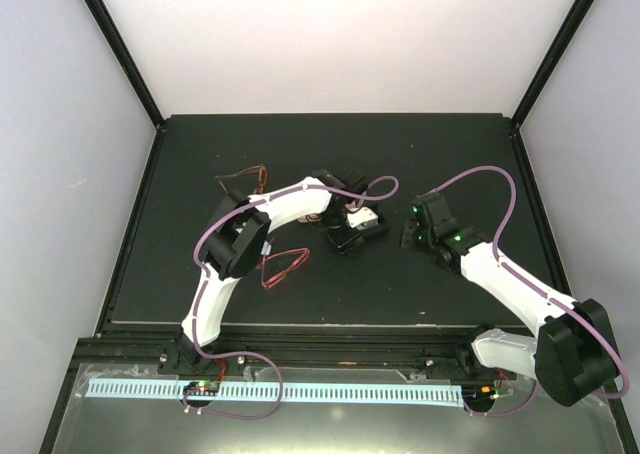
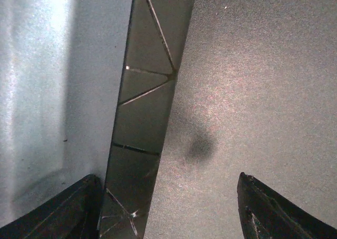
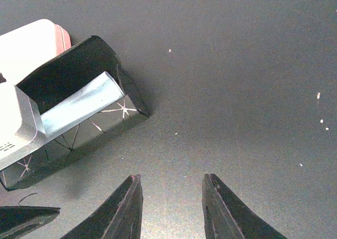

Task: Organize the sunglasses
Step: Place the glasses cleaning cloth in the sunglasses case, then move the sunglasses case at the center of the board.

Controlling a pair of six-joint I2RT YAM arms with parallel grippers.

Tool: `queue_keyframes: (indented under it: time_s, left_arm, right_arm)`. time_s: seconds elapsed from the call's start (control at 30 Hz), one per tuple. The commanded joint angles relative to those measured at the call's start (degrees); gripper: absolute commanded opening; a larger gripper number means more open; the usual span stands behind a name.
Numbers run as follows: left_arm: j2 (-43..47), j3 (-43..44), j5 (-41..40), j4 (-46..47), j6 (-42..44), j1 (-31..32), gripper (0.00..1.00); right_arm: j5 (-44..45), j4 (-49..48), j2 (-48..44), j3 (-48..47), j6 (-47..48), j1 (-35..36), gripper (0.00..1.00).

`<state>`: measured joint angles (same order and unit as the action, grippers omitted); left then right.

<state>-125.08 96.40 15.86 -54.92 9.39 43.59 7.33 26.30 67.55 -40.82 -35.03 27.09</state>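
Note:
The brownish-amber sunglasses (image 1: 243, 181) lie with arms unfolded at the back left of the mat. The red-pink sunglasses (image 1: 283, 266) lie nearer, beside the left arm. My left gripper (image 1: 350, 222) hangs over an open black case (image 1: 362, 236). In the left wrist view this gripper (image 2: 167, 178) is open. Its fingers straddle the black case's wall (image 2: 142, 118), one over the light blue cloth (image 2: 42, 91) inside. My right gripper (image 3: 172, 177) stands open and empty just right of the black case (image 3: 79, 139), also seen from above (image 1: 415, 232).
A pink case (image 3: 37, 39) lies against the far side of the black case. The light blue cloth (image 3: 79, 105) lies folded inside the black case. Dark mat (image 1: 450, 154) stretches to the back and right; a raised frame edges it.

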Motion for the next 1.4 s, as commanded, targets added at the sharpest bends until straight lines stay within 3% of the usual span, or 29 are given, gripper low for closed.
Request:
queue_keyframes:
  time_s: [0.0, 0.27, 0.43, 0.57, 0.67, 0.83, 1.13, 1.37]
  left_arm:
    - [-2.9, 2.4, -0.9, -4.7, -0.4, 0.4, 0.71]
    - [5.2, 3.4, 1.6, -1.4, -1.3, 0.3, 0.73]
    - [11.8, -0.3, 1.3, 3.9, -6.8, -0.2, 0.75]
    - [17.8, -8.2, -2.6, 10.4, -13.4, -0.4, 0.74]
    - [22.5, -15.2, -6.3, 15.8, -19.5, -0.7, 0.73]
    - [30.4, -26.9, -11.4, 23.9, -27.7, -2.7, 0.73]
    - [42.8, -41.4, -14.2, 28.9, -35.4, -12.1, 0.72]
    - [50.2, -48.5, -16.5, 29.3, -38.2, -16.8, 0.71]
  right_arm:
    - [0.1, -0.7, 0.2, 0.2, -0.2, -0.4, 0.34]
    - [-0.2, -1.7, 1.7, -0.9, 0.1, -0.4, 0.34]
    - [-1.5, -3.7, 6.7, -4.4, 1.2, -0.3, 0.34]
    - [-3.6, -5.9, 12.1, -7.9, 3.2, -0.4, 0.35]
    - [-4.9, -7.1, 17.0, -10.6, 4.7, -0.3, 0.45]
    - [-2.7, -6.2, 24.7, -15.1, 6.5, -0.2, 0.53]
    - [-0.6, -6.5, 32.7, -18.2, 6.4, -0.2, 0.58]
    - [2.0, -5.3, 32.1, -14.1, 3.7, 0.2, 0.59]
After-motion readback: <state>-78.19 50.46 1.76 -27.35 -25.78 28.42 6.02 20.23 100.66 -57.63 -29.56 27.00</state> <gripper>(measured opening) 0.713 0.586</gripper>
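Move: The open black sunglasses case, cleaning cloth already inside, lies with its middle about 5 cm ahead, 11 cm left and 9 cm below the right hand. From the left hand, the red glasses lie some 15 cm left and 5 cm back, the loose pale cloth 22 cm left and 2 cm back, the black case's middle 3 cm ahead and 1 cm left, the pink case 8 cm ahead and 7 cm left, all slightly lower. Left hand lifts off the cloth, swings 17 cm left; right, opening, reaches forward-down to the case's right end. ##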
